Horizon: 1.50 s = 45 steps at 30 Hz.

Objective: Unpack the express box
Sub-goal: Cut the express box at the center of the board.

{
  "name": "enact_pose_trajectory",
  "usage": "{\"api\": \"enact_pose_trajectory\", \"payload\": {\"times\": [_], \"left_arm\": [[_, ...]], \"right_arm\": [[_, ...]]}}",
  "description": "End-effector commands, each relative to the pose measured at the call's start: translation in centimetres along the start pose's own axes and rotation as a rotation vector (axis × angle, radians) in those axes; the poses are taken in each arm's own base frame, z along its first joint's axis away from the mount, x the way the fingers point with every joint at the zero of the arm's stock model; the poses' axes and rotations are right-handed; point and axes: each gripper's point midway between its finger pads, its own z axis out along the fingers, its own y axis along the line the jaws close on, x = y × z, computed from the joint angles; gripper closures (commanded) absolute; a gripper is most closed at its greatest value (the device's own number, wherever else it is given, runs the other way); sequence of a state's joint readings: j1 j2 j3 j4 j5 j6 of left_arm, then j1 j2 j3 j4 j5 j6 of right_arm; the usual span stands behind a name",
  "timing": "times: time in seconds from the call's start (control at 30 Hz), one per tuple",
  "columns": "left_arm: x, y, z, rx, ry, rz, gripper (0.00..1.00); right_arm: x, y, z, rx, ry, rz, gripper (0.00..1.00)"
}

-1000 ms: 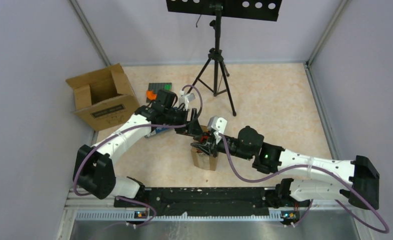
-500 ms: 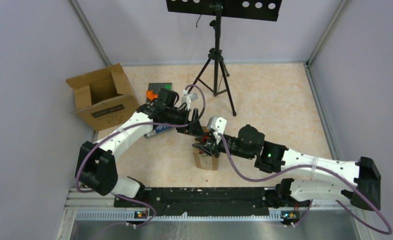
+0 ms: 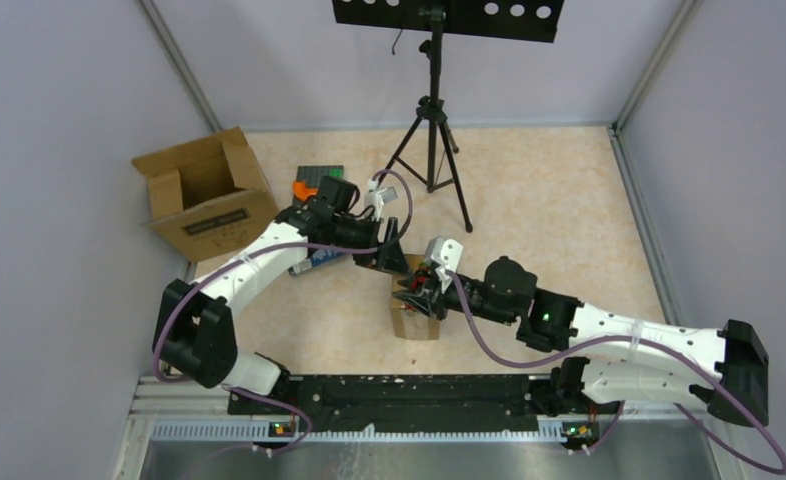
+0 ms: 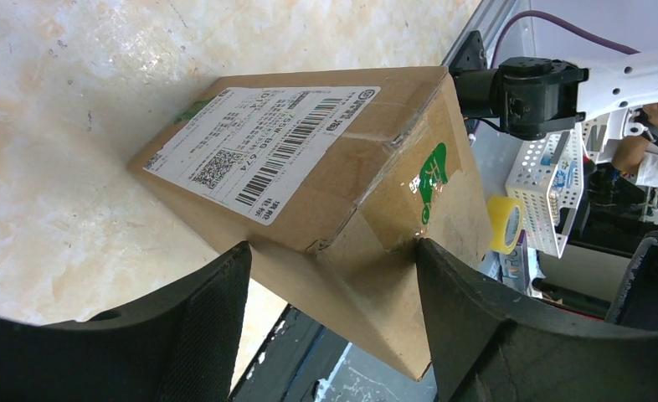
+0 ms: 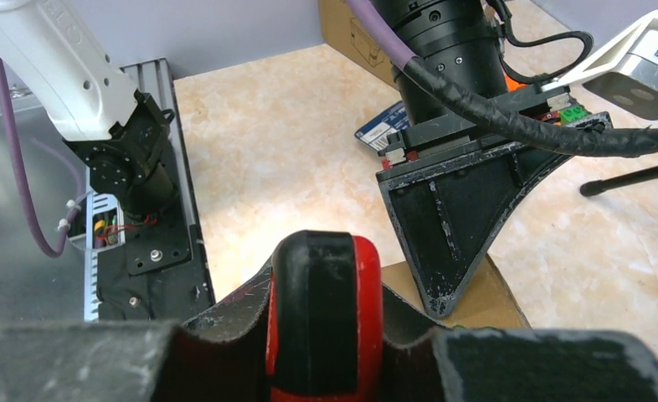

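Observation:
The express box [image 3: 412, 320] is a small brown carton with a white shipping label [image 4: 263, 138], standing on the table just ahead of the arm bases. My left gripper [image 3: 389, 254] straddles its end from the far side. Both fingertips [image 4: 225, 293] press on the cardboard, so it is shut on the box at a wide span. In the right wrist view one left finger [image 5: 451, 226] rests on the box's edge [image 5: 497, 295]. My right gripper [image 3: 416, 300] hovers at the box top, shut on a red and black cutter [image 5: 326, 293].
A larger open carton [image 3: 206, 195] stands at the back left. A dark tray with an orange piece [image 3: 314, 180] and a blue packet [image 3: 314, 262] lie behind the left arm. A black tripod [image 3: 431, 150] stands at the back centre. The base rail [image 3: 399, 395] runs along the near edge.
The right arm has drawn slightly to the right and towards the near edge, the cutter moving with it. The left gripper shifted a little to the right on the box, which stays put.

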<state>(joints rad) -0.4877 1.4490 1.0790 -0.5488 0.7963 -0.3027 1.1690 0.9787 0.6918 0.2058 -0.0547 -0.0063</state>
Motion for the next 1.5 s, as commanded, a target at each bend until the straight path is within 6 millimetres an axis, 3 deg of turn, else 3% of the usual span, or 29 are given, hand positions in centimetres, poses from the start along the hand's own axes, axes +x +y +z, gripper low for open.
{"api": "enact_pose_trajectory", "payload": {"times": [0.0, 0.2, 0.5, 0.73, 1.07, 1.47], "left_arm": [[0.9, 2.6, 0.5, -0.105, 0.04, 0.007, 0.26], [0.1, 2.1, 0.3, -0.101, 0.025, 0.022, 0.26], [-1.9, 1.6, 0.4, -0.095, 0.005, 0.046, 0.25], [-1.7, 2.4, 0.6, -0.113, 0.025, 0.055, 0.25], [-0.7, 3.4, 1.1, -0.127, 0.048, 0.053, 0.25], [-0.7, 3.3, 1.2, -0.115, 0.048, 0.053, 0.25]], "right_arm": [[-0.5, -0.4, -0.4, 0.027, -0.007, -0.005, 1.0], [-1.2, -0.5, -0.1, 0.032, -0.025, -0.003, 1.0], [-6.5, -0.8, 2.0, 0.061, -0.154, 0.031, 1.0], [-6.3, -1.6, 2.8, 0.103, -0.128, 0.029, 1.0], [-8.8, -2.0, 1.4, 0.127, -0.15, 0.013, 1.0], [-8.5, -2.1, -0.6, 0.132, -0.154, -0.038, 1.0]]}}
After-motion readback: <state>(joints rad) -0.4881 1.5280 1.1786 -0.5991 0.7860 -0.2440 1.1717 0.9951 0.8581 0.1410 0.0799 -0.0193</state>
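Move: Under the right hand, which grips the upright cutter, the express box's middle lies about 15 cm down, some 3 cm ahead and level sideways. From the left hand, whose open fingers straddle its far upper corner, it lies roughly 4 cm back, 2 cm right and 6 cm below. The blue box stands some 18 cm left of the left hand and 4 cm farther out; a tripod foot is about 15 cm ahead and 10 cm right of the right hand. Working the cutter across the box top, the right hand first goes forward and left by about 3 cm while rising a little, then mainly straight up, reaching about 6 cm above its start while coming back right some 2 cm. Its grip on the handle stays shut. The left hand, its fingers still open against the box corner, goes forward about 1.5 cm alongside. ##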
